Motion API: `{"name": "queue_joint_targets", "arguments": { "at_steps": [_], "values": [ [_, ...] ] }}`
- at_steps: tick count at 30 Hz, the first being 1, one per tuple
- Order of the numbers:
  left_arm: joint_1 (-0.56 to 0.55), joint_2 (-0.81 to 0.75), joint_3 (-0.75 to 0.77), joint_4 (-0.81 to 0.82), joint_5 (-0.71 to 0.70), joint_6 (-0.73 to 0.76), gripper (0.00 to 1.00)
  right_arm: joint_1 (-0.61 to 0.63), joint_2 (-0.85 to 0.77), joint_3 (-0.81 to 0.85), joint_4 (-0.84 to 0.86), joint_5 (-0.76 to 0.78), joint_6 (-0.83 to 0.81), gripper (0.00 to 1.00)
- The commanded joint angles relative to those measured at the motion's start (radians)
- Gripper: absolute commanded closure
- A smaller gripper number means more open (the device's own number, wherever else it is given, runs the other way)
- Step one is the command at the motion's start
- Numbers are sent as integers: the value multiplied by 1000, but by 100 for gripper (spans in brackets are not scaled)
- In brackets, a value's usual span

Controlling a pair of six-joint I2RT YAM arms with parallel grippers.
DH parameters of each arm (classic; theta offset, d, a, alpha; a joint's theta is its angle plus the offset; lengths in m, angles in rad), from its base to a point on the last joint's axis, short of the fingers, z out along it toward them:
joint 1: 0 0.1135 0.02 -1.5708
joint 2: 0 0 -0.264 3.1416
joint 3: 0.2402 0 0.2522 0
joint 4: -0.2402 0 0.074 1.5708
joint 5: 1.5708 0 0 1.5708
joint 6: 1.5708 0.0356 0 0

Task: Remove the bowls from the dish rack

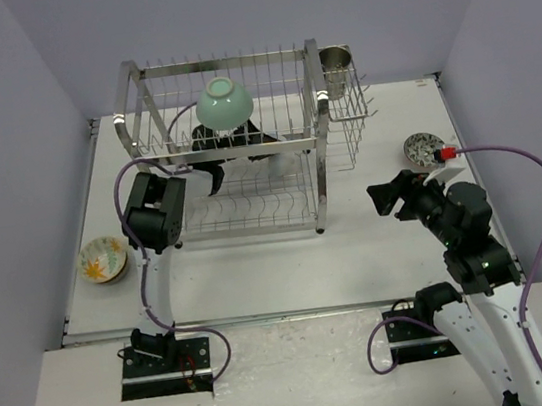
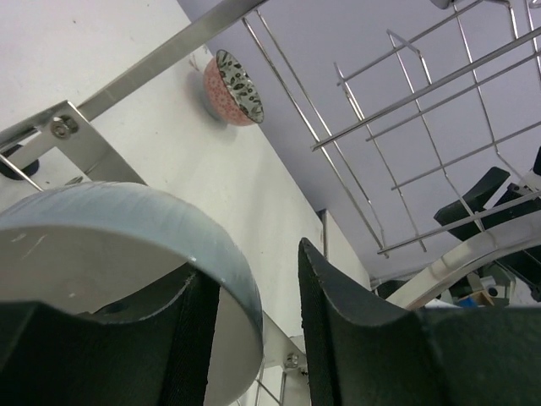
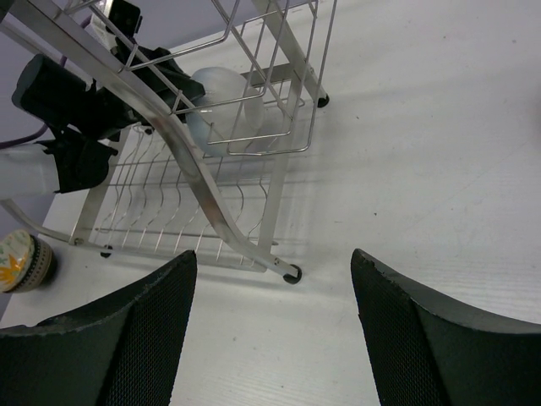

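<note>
The mint-green bowl (image 1: 224, 104) sits upside down in the top tier of the steel dish rack (image 1: 317, 171). My left gripper (image 1: 231, 136) reaches into the lower tier. In the left wrist view its jaws (image 2: 251, 262) straddle a white bowl's wall (image 2: 127, 211), one finger inside it. A gap shows between the wall and the outer finger (image 2: 338, 321), so the gripper is open. The right wrist view shows the same white bowl (image 3: 221, 100) behind the rack wires (image 3: 203, 182). My right gripper (image 1: 387, 199) (image 3: 270, 258) hangs open and empty over the table, right of the rack.
A pinkish patterned bowl (image 1: 423, 149) (image 2: 232, 87) stands on the table right of the rack. A white bowl with yellow flowers (image 1: 103, 259) (image 3: 24, 260) stands at the left edge. A steel cup (image 1: 336, 63) sits in the wire side basket (image 1: 350, 116).
</note>
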Motion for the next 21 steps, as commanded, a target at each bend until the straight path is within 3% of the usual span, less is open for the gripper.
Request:
{"name": "queue_joint_targets", "arguments": {
  "at_steps": [1, 4, 10, 12, 16, 21],
  "values": [
    [-15, 26, 42, -24, -30, 41, 59, 2, -13, 7, 20, -9, -14, 26],
    [-12, 33, 34, -28, -36, 45, 65, 2, -17, 4, 21, -9, -12, 26],
    [-6, 41, 25, -47, -44, 54, 94, 2, -16, 4, 23, -10, -12, 26],
    [-5, 41, 27, -51, -45, 57, 99, 2, -17, 3, 24, -9, -12, 26],
    [-2, 41, 25, -33, -36, 38, 100, 2, -14, 3, 24, -9, -14, 26],
    [15, 95, -12, 384, -28, -288, 100, 3, -11, 7, 26, -7, -14, 26]
  ]
}}
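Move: Within the lower tier of the dish rack, the white bowl stands on edge with its rim already between the left hand's open fingers, its middle about 6 cm below, 3 cm to the right and 1 cm back. The green bowl on the upper tier is about 16 cm above this hand and 9 cm to its left, roughly level in reach. From the idle right hand the white bowl lies some 21 cm ahead, 20 cm left and 15 cm below. Closing on the white bowl's rim, the left fingers go from nearly half open to almost shut and pinch the wall, one finger inside the bowl and one outside. The hand settles about 1 cm downward as they close, with a rightward nudge of 1 cm that it takes back, then keeps its hold almost in place, still pointing right beneath the upper tier. ##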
